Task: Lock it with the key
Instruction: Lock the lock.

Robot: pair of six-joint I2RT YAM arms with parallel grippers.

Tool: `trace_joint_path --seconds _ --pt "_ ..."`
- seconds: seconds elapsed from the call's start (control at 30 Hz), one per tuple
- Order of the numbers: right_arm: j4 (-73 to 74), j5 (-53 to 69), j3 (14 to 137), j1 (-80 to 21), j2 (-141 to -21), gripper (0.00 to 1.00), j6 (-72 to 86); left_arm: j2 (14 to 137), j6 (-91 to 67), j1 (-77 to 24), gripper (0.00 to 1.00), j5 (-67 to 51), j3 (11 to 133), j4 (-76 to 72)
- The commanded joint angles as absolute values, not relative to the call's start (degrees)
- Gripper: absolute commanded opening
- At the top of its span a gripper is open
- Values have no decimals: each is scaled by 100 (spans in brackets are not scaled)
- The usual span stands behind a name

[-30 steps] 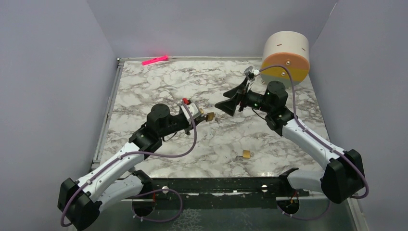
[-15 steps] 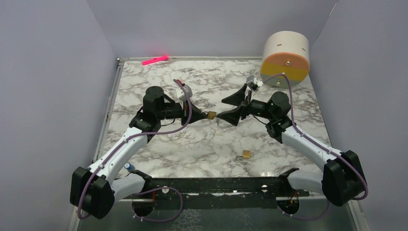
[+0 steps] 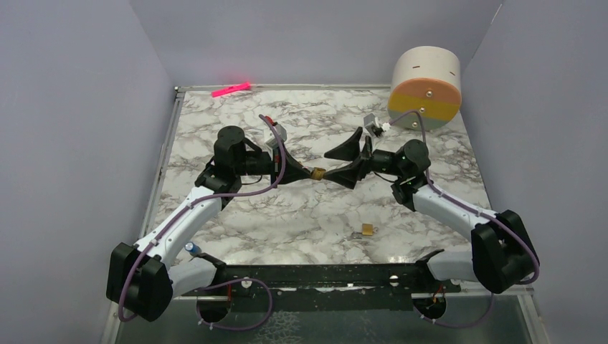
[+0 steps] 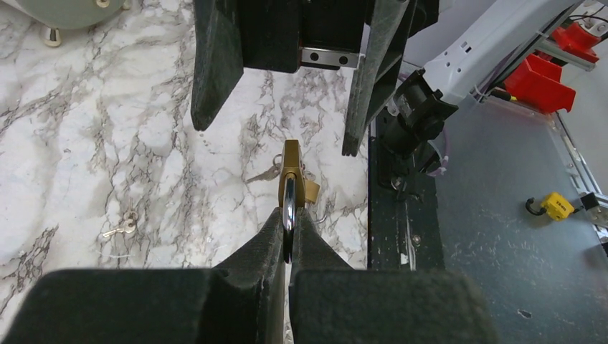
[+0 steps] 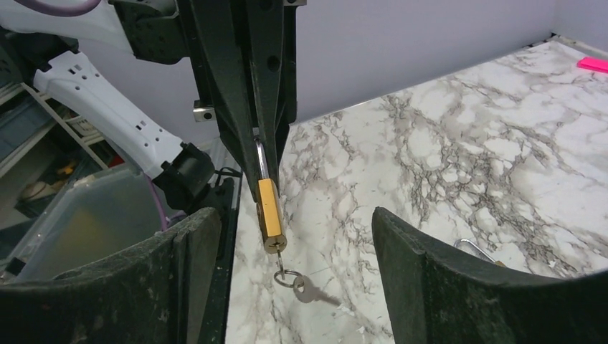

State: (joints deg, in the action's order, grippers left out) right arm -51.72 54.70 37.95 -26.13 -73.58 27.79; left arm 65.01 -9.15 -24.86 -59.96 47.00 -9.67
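A small brass padlock (image 5: pixel 270 211) hangs in the air, and my left gripper (image 4: pixel 288 236) is shut on its silver shackle (image 4: pixel 288 215). The key (image 5: pixel 278 261) sticks out of its keyhole, with a ring and a second key (image 5: pixel 301 288) dangling below. My right gripper (image 5: pixel 290 215) is open, one finger (image 5: pixel 193 272) on each side of the lock and touching nothing. From above, the padlock (image 3: pixel 315 172) sits between the left gripper (image 3: pixel 305 173) and the right gripper (image 3: pixel 328 165) over the middle of the table.
Another brass padlock (image 3: pixel 367 230) lies near the front edge. Loose keys (image 4: pixel 122 228) lie on the marble. A silver shackle (image 5: pixel 473 247) shows beside my right finger. A pink marker (image 3: pixel 231 89) lies at the back left, a round drum (image 3: pixel 425 86) stands at the back right.
The left arm has turned the padlock almost on the spot. The right gripper has come toward the front of the table around it, and its fingers have narrowed a little.
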Motion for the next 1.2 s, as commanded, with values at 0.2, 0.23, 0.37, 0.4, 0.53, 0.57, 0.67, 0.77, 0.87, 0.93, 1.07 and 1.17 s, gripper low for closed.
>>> trace_joint_path --seconds 0.2,0.23,0.37,0.4,0.53,0.57,0.67,0.77,0.87,0.93,1.07,1.17 --pt "-5734 5828 3922 -2762 -7744 73 3081 6524 -803 -2469 0 -6194 4939 -1182" --pt "-5716 5842 3927 -2780 -7767 71 3081 6526 -788 -2463 0 -6175 4939 -1186" --pt "-5713 5846 3974 -2890 -7861 69 3123 6575 -746 -2467 0 -6110 4907 -1202" --pt "-5724 5833 3981 -2926 -7887 69 3128 6577 -745 -2463 0 -6101 4895 -1220" --pt "-5757 5811 3978 -2992 -7967 64 3155 6528 -736 -2463 0 -6077 4869 -1249" --pt "-5750 5797 3977 -2996 -7973 61 3160 6511 -728 -2465 0 -6056 4863 -1248" --pt "-5616 5786 4020 -2997 -7995 51 3156 6478 -689 -2461 0 -6022 4852 -1251" --pt "-5419 5748 4075 -2998 -7990 47 3081 6508 -685 -2461 0 -6020 4852 -1266" --pt "-5295 5694 4078 -2997 -7959 43 3023 6536 -688 -2462 0 -6055 4844 -1263" --pt "-5214 5672 4083 -2997 -7937 38 2979 6527 -675 -2461 0 -6044 4843 -1248" --pt "-4893 5677 4174 -2997 -7962 7 2832 6491 -653 -2457 0 -6039 4847 -1269" --pt "-4829 5779 4225 -2997 -8013 1 2834 6459 -655 -2444 5 -6021 4869 -1260"
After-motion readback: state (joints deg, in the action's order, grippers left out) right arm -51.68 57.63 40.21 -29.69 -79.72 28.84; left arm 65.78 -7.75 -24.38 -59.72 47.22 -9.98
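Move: The padlock body, held by its shackle in the left fingers, is about 4 cm left of the right hand, 2 cm back and 2 cm lower; from the left hand it lies some 4 cm to the right, level. Its key ring hangs at the keyhole end, roughly 2 cm left, 2 cm back and 4 cm below the right hand. Another padlock lies on the table about 11 cm right, 8 cm back and 25 cm below. Right hand eases about 2.5 cm left and 2 cm down, closing on the padlock body; left keeps the shackle. ##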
